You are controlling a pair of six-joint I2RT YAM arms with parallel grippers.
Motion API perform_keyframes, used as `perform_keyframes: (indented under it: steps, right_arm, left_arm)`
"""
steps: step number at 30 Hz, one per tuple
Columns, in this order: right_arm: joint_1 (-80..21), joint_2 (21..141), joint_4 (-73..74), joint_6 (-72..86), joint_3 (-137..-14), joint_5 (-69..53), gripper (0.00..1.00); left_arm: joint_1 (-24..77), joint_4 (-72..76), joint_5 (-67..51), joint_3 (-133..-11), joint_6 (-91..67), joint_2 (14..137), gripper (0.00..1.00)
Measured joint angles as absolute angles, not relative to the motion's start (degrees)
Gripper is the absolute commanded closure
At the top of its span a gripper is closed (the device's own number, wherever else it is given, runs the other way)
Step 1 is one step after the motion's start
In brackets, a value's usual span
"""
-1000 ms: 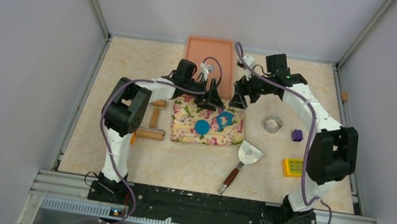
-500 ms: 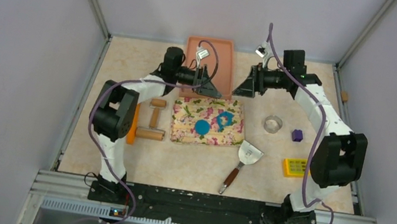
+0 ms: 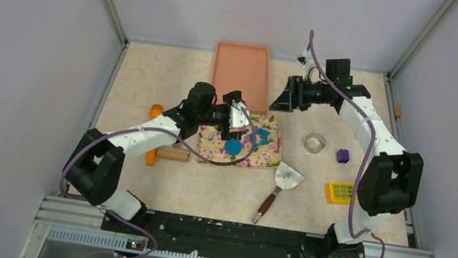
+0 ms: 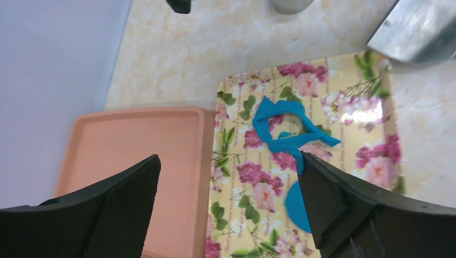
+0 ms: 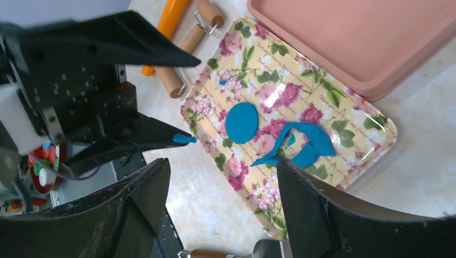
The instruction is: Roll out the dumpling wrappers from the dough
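Observation:
A round blue dumpling wrapper [image 3: 233, 147] lies on the floral tray [image 3: 209, 148], with the ragged blue dough scrap [image 3: 259, 135] just to its right. My left gripper [image 3: 239, 118] hovers open over the tray's back left part, empty. In the left wrist view the left gripper [image 4: 228, 161] frames the tray edge, the dough scrap [image 4: 287, 131] and part of the wrapper [image 4: 296, 207]. A blue crumb [image 5: 185, 138] clings to one left fingertip. My right gripper [image 3: 283, 99] hangs open and empty behind the tray; in its own view the right gripper [image 5: 221, 166] looks down on the wrapper [image 5: 242, 122] and scrap [image 5: 309, 145].
A pink tray [image 3: 242, 66] sits behind the floral one. A wooden rolling pin [image 3: 171, 154] and an orange tool [image 3: 151, 156] lie to the left. A metal scraper [image 3: 281, 181], a metal ring cutter [image 3: 314, 142], a purple block [image 3: 343, 155] and a yellow brick [image 3: 338, 192] lie to the right.
My left arm rose and turned above the floral tray, jaws spread wider. My right gripper lifted a little and is still moving.

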State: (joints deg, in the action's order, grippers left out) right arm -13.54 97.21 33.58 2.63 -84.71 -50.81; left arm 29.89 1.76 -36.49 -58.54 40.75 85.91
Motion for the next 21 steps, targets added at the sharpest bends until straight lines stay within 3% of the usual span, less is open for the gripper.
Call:
perform_keyframes:
  steps: [4, 10, 21]
  right_arm:
    - [-14.2, 97.2, 33.4, 2.5, -82.7, -49.0, 0.25]
    - [-18.1, 97.2, 33.7, 2.6, -79.4, -43.5, 0.23]
    - [-19.8, 97.4, 32.4, 4.8, -78.9, -41.3, 0.23]
  left_arm:
    - [34.2, 14.2, -30.9, -49.3, 51.3, 85.3, 0.01]
    - [37.8, 23.5, -27.1, -48.0, 58.2, 85.3, 0.01]
    - [38.6, 26.9, -25.0, -48.0, 59.7, 85.3, 0.01]
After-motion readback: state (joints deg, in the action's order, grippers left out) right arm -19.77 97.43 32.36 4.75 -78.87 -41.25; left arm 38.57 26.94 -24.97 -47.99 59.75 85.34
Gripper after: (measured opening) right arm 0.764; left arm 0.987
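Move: The small scrap of blue dough stuck to the tip of the left gripper's rear finger lies about 6 cm back, 9 cm left and 5 cm below the right hand point. On the floral tray, some 16 cm below the right hand, lie the dough loop, about 8 cm back and 3 cm left, and the round wrapper, about 12 cm back and 10 cm left. From the left hand point, the scrap is roughly 4 cm back, 1 cm right and 2 cm lower. No grip begins yet: the open right gripper drops about 5 cm, easing a little back and left, to bring its rear fingertip close to the dough scrap. The wide-open left gripper meets it, going about 3.5 cm right, first dipping and then rising to end slightly higher, while it rolls some 30 degrees so that its front finger lifts. Both then hold still. ##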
